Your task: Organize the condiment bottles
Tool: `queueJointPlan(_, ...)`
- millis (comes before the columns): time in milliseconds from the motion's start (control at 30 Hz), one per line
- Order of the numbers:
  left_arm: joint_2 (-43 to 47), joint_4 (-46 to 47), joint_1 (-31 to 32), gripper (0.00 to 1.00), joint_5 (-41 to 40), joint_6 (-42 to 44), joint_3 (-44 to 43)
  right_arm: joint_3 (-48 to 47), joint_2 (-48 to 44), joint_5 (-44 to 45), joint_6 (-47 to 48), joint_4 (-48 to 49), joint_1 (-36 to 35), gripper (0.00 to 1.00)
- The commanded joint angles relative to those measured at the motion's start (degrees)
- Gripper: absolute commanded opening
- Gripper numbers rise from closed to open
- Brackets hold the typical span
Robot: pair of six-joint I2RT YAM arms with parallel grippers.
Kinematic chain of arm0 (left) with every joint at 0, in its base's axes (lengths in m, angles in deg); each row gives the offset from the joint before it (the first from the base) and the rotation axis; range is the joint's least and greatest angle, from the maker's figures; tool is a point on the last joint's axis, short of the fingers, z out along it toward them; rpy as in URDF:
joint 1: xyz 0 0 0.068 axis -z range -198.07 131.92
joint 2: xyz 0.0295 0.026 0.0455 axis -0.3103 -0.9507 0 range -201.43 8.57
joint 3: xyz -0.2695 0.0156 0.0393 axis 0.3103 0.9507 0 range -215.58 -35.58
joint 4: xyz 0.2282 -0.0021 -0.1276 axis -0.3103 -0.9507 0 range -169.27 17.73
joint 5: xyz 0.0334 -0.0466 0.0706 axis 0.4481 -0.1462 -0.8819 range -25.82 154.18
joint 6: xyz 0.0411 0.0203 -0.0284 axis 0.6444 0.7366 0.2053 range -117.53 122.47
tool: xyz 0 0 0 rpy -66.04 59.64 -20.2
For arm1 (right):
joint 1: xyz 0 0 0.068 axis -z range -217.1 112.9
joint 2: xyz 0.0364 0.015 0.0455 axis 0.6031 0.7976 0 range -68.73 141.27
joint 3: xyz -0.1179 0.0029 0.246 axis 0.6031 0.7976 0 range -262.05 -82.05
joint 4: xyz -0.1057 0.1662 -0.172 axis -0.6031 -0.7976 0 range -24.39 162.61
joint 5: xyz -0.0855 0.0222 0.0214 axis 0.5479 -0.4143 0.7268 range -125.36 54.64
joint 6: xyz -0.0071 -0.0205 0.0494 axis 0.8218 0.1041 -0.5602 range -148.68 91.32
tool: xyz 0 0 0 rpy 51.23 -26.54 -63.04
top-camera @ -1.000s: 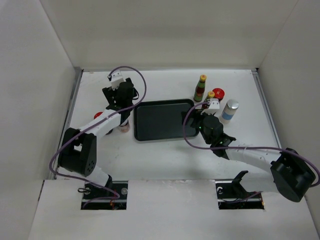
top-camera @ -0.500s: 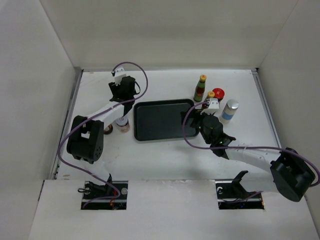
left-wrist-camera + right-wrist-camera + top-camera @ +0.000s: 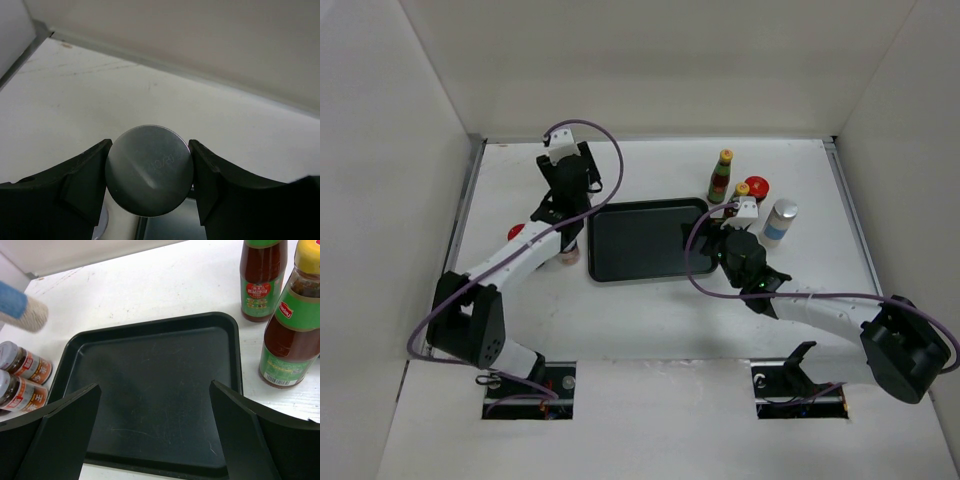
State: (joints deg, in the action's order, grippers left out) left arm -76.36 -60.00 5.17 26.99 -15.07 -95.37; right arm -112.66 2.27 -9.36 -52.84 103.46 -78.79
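A white-blue bottle with a silver end (image 3: 149, 170) sits between the black fingers of my left gripper (image 3: 149, 171), which is shut on it just left of the black tray (image 3: 640, 262). In the top view the left gripper (image 3: 572, 212) hides that bottle. A short jar (image 3: 568, 256) and a red-capped jar (image 3: 516, 232) stand nearby. My right gripper (image 3: 154, 390) is open above the tray (image 3: 150, 345), holding nothing. Two slim sauce bottles (image 3: 262, 275) (image 3: 292, 325) stand past the tray's right edge. Two silver-lidded jars (image 3: 25, 365) (image 3: 17, 390) stand at its left.
A red-capped jar (image 3: 757, 187) and a white-blue bottle (image 3: 780, 221) stand at the back right beside the sauce bottles (image 3: 721, 177). White walls close in the table on three sides. A blurred blue and pale shape (image 3: 20, 310) shows at the upper left of the right wrist view.
My left gripper has closed on a white-blue bottle and its arm has shifted at the tray's left edge. The right arm has stayed put.
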Motion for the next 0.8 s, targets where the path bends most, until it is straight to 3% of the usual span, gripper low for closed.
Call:
queueJointPlan(0,4.0,9.1,3.1,0.41,-0.1,2.9,0.0,-1.8,-0.7,0.0,0.1,2.1,-0.4,0.97)
queueJointPlan(367,-1.7,8.0,8.5,0.41,4.1,-2.3,1.4,-0.8,-2.0,0.5,-0.5,2.5,0.3,0.97)
queueJointPlan(767,-6.7,9.9,9.1,0.45,-0.8,0.1,3.0,-0.6,-1.7,0.4,-0.6,2.5,0.7,0.97)
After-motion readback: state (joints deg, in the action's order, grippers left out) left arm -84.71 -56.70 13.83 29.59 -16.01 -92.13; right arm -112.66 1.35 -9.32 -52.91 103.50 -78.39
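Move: The left hand already holds the metal-capped bottle in the air. The spot it is taken to, just inside the tray's far-left corner, lies about 8 cm to its right, 1 cm back and 20 below. A white-lidded jar stands some 7 cm back and 2 left of that hand, and a red-lidded jar 12 back and 9 left, both about 18 below. From the right hand, the corner is roughly 8 cm ahead, 24 left and 14 below. Still gripping the bottle, left hand arcs 8 cm right, then sinks about 10 towards the tray's far-left corner. ##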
